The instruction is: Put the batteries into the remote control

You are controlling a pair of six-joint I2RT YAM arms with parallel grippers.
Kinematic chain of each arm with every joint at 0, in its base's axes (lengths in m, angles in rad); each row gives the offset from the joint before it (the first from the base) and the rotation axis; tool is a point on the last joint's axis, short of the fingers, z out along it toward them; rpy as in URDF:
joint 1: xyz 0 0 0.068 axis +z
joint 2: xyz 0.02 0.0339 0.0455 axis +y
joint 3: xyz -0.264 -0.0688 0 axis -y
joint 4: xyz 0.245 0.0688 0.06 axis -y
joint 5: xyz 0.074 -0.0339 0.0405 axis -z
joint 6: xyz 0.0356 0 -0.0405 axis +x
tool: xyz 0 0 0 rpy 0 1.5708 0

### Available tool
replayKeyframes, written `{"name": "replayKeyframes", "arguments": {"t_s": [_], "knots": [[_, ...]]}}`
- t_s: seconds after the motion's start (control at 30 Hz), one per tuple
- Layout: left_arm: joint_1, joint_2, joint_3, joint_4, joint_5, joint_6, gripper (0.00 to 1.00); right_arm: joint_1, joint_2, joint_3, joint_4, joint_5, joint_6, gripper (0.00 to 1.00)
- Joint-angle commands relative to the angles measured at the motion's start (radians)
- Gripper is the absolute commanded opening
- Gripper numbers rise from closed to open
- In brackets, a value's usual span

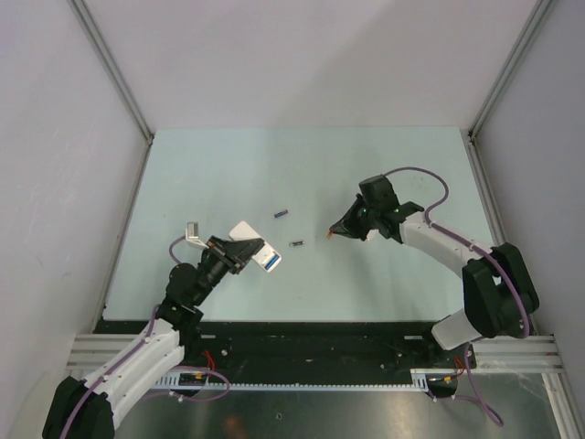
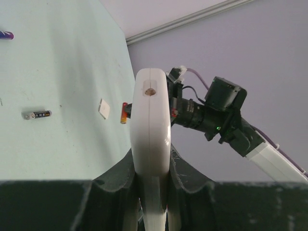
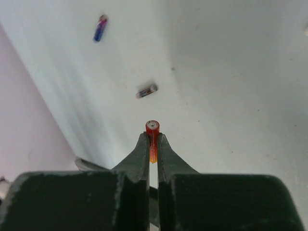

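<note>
My left gripper is shut on the white remote control and holds it above the table. In the left wrist view the remote shows edge-on. Something blue shows at the remote's right end. My right gripper is shut on the red battery and holds it a short way right of the remote. The purple battery and the dark grey battery lie on the table between the two grippers. Both also show in the right wrist view, purple and dark grey.
A small grey-white flat piece is fixed to the back of my left gripper. A small white tag lies on the table near the red battery. The pale green table is bounded by walls at the back and on both sides.
</note>
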Motion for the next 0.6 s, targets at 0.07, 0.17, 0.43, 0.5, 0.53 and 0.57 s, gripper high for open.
{"name": "replayKeyframes", "arguments": {"t_s": [0.07,0.17,0.43,0.5,0.53,0.57], "knots": [[0.001,-0.003,0.035,0.029,-0.017,0.017,0.0,0.043,0.024,-0.114,0.138,0.244,0.267,0.0],[-0.003,-0.004,0.035,0.027,-0.023,0.017,0.0,0.058,0.049,-0.144,0.164,0.304,0.38,0.0],[-0.014,-0.018,0.025,0.024,-0.035,0.01,0.0,0.086,0.119,-0.148,0.19,0.357,0.493,0.0],[-0.014,-0.023,0.023,0.024,-0.035,0.01,0.0,0.081,0.15,-0.148,0.194,0.343,0.492,0.0],[-0.014,-0.023,0.022,0.024,-0.037,0.01,0.0,0.077,0.159,-0.148,0.193,0.334,0.492,0.01],[-0.016,-0.023,0.022,0.024,-0.038,0.01,0.0,0.075,0.171,-0.15,0.193,0.33,0.49,0.01]]}}
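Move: The right hand already holds the red battery; the open table spot it is lowered towards lies some 11 cm below, 1 cm ahead and 1 cm right. From this hand, the grey battery is about 13 cm left and 2 cm ahead, and the white cover about 11 cm right and 6 cm ahead. From the left hand, which holds the remote control, that spot is roughly 9 cm ahead, 26 cm right and 18 cm below. The right hand, fingers still pinching the red battery, sinks about 8 cm towards the open table, turning some 25 degrees clockwise. ##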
